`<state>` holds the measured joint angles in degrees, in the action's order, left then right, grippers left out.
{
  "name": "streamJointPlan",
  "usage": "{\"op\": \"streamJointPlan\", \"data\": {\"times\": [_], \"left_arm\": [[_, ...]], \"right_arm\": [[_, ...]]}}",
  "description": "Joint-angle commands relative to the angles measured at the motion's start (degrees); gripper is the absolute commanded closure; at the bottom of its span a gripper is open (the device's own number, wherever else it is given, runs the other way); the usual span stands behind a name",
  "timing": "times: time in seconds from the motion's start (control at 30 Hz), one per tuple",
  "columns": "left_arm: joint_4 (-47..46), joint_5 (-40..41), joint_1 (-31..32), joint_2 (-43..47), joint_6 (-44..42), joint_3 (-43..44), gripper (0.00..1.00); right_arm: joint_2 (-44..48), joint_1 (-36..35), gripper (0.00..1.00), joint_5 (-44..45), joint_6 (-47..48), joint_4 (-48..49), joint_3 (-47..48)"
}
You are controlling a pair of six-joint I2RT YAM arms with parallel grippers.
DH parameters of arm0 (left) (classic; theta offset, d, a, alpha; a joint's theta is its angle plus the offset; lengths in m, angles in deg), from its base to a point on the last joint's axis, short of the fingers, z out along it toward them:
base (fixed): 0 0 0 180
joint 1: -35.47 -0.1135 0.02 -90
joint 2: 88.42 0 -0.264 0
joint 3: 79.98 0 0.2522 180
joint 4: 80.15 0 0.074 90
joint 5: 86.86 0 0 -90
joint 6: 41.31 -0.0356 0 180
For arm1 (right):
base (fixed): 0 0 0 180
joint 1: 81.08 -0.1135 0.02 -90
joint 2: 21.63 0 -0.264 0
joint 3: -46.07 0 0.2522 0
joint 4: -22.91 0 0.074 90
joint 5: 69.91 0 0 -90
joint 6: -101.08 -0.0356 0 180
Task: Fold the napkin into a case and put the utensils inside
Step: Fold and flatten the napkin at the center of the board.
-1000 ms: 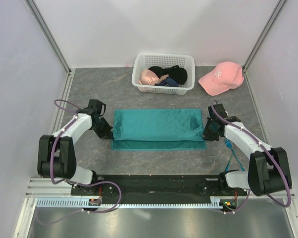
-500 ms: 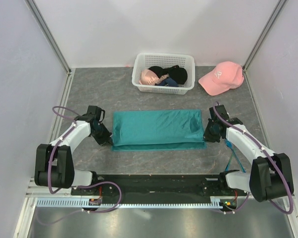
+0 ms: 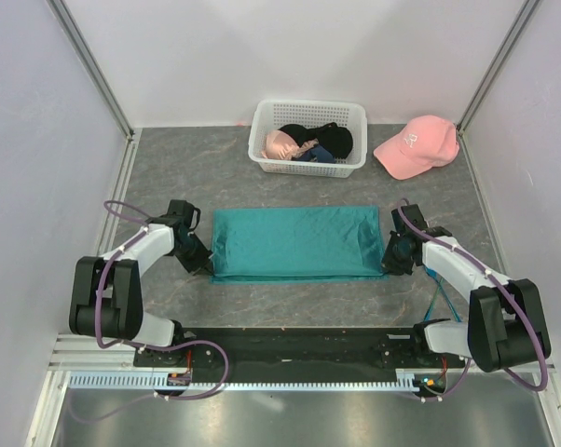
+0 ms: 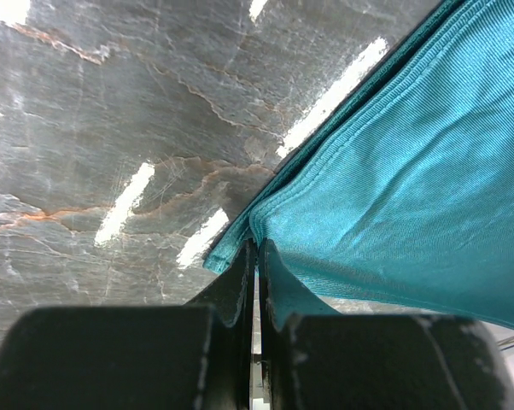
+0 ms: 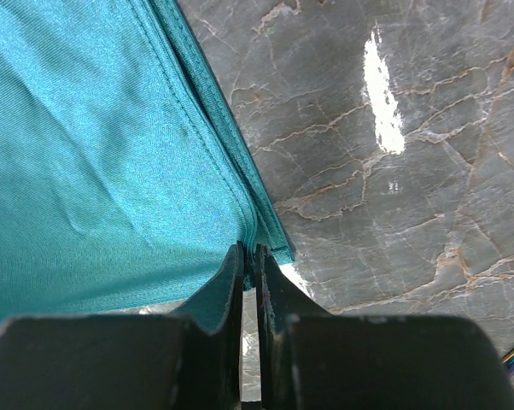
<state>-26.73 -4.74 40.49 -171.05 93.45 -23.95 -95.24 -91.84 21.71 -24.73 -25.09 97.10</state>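
Observation:
The teal-green napkin (image 3: 294, 244) lies folded as a wide flat rectangle in the middle of the table, its layers stacked at the near edge. My left gripper (image 3: 206, 265) is shut on its near left corner; in the left wrist view the gripper (image 4: 257, 248) pinches the layered napkin (image 4: 411, 171) hem. My right gripper (image 3: 389, 263) is shut on the near right corner, where the gripper (image 5: 250, 249) clamps the napkin (image 5: 95, 171) edge. A thin blue utensil (image 3: 436, 296) lies by the right arm, partly hidden by it.
A white lattice basket (image 3: 308, 104) holding black and pink garments (image 3: 318, 142) stands at the back centre. A pink cap (image 3: 413, 144) lies to its right. Grey walls close in the left, right and far sides.
Both grippers have drawn the napkin's upper layer toward the near edge. The lower strip that showed along the front is now narrower but still shows, and the corners do not yet line up.

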Motion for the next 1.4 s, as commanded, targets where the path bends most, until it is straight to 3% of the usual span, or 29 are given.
{"op": "streamJointPlan", "data": {"times": [0.0, 0.87, 1.03, 1.1, 1.13, 1.2, 1.3, 1.33, 1.37], "left_arm": [[-1.43, 3.13, -0.1, 1.94, 1.04, -1.12, 0.98], [-0.99, 0.15, -0.18, 4.85, 1.3, -3.06, 0.98], [-0.46, -0.38, -0.18, 6.08, 2.0, -3.94, 0.97], [0.15, -1.26, -0.18, 6.69, 2.35, -3.94, 0.89], [0.68, -1.44, -0.18, 7.13, 2.53, -3.85, 0.74], [2.78, -1.44, -0.27, 8.53, 2.71, -3.15, 0.67], [6.3, 0.49, -0.27, 13.62, 2.89, -1.66, 0.47], [7.0, 0.84, -0.27, 16.42, 2.62, -1.13, 0.33], [7.36, 0.85, -0.27, 17.58, 2.53, -0.69, 0.33]], "right_arm": [[1.35, 0.13, 0.99, 1.62, -0.22, 0.32, -0.28], [0.21, 0.13, 0.97, 3.29, -0.05, 1.72, -1.07], [0.48, 0.22, 0.87, 3.82, 0.13, 1.02, -0.36], [1.18, 0.13, 0.8, 3.91, 0.22, -0.03, 0.42], [1.62, 0.13, 0.72, 3.91, 0.3, -0.56, 0.78], [3.81, 0.22, 0.66, 3.56, 0.31, -2.66, 2.09], [7.41, 0.22, 0.54, 3.99, 0.3, -5.65, 4.03], [8.03, 0.13, 0.46, 4.17, 0.39, -5.92, 4.38], [9.25, 0.22, 0.45, 4.43, 1.0, -6.19, 5.08]]}}
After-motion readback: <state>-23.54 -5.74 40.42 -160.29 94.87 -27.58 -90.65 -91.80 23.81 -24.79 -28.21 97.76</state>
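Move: Each hand holds a near corner of the folded napkin's upper layer, just above the board. The napkin's middle lies about 20 cm to the left hand's right and 7 cm farther out; from the right hand it is roughly 20 cm left and 7 cm ahead. The blue fork and other utensils lie some 12 cm to the right hand's right and 4 cm nearer the base. Still pinching the upper layer's two near corners, the hands draw them back about 1 cm over the strip of lower layer that shows, the right first lifting slightly and then sinking about 1.5 cm. Both grippers then open about halfway, let go of the cloth and rise some 2 cm, the left also easing farther back. ##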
